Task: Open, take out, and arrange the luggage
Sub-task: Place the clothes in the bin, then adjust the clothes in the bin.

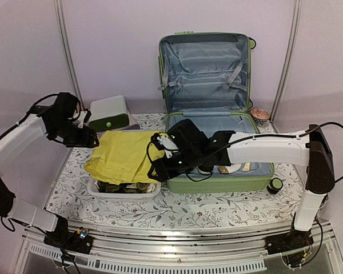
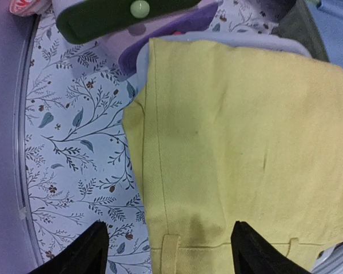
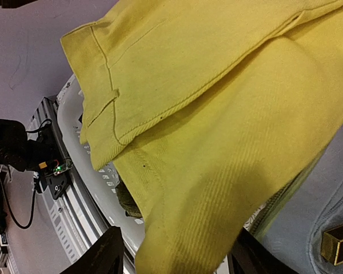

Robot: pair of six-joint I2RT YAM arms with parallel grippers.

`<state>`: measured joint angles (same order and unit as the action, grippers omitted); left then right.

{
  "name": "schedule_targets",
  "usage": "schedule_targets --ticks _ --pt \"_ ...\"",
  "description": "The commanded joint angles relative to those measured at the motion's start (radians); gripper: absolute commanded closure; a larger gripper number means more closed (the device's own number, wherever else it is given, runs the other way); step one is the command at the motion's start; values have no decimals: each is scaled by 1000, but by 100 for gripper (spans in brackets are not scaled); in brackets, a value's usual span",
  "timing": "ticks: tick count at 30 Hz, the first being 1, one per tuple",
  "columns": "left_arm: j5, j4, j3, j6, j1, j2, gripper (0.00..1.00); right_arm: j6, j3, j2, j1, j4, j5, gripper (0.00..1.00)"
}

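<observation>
The light-green luggage [image 1: 217, 184] lies open on the table, its lid [image 1: 204, 63] upright against the back wall and showing grey-blue lining. A yellow garment [image 1: 123, 155] is draped over the white basket [image 1: 126, 190] left of the luggage. My left gripper [image 1: 94, 138] hovers at the garment's left edge; in the left wrist view its fingers [image 2: 94, 248] stand wide apart above the cloth [image 2: 240, 131], gripping nothing. My right gripper [image 1: 158, 158] is at the garment's right edge. Its jaws [image 3: 177, 257] are open with the yellow cloth [image 3: 217, 142] bulging between them.
A small white-and-green drawer box [image 1: 108, 112] stands behind the basket. Small white and gold items [image 1: 235, 168] lie in the luggage base, a gold box [image 3: 337, 242] among them. A round black object [image 1: 275, 184] sits by the luggage's front right corner. A dark garment [image 3: 123, 200] lies in the basket.
</observation>
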<state>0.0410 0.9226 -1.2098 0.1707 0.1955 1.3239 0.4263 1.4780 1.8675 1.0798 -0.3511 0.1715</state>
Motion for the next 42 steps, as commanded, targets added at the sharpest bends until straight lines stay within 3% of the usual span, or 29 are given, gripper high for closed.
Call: schedule_targets --ticks 1,6,11,17,22,29,32,36,42 --pt "58 -94 -2 24 5 -121 27 -7 -36 -85 -9 -15 -174 37" --pt "344 -274 122 67 20 -221 53 4 -92 -170 -27 35 -276 37" --pt "490 -430 275 148 63 -212 98 18 -167 -246 -52 116 -286 37" --pt "479 -636 516 260 94 -132 100 30 -191 -247 -63 133 -266 37" --pt "432 -773 621 309 163 -25 100 47 -207 -234 -63 147 -248 38" --pt "356 -639 477 276 183 -103 100 38 -218 -253 -64 150 -267 38" --pt "397 -627 409 276 187 -148 98 35 -229 -264 -66 154 -282 38" --pt "444 -658 340 294 218 -109 98 39 -250 -283 -70 166 -301 38" --pt "460 -830 249 339 279 43 99 68 -302 -343 -73 185 -382 38"
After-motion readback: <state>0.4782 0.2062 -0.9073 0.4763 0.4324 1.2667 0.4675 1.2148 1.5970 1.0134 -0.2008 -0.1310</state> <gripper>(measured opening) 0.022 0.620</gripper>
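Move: The yellow garment, spread over the bin, has its middle about 10 cm to the right of the left hand, 3 cm ahead and 10 cm below. The green box stands about 20 cm ahead of that hand and 2 cm to its right. From the right hand the garment's middle lies about 12 cm ahead and 12 cm to the left, 8 cm lower; the open suitcase is some 23 cm to the right and 14 cm ahead. Over the garment the left hand lifts about 7 cm while closing its fingers and swinging right, dips some 16 cm and slightly back over the near part of the cloth, then rises again, farther right; its fingers tilt about 35 degrees to point rightward. The right hand, still open, backs off from the near-right corner, going right, forward and up to the suitcase's left side. ##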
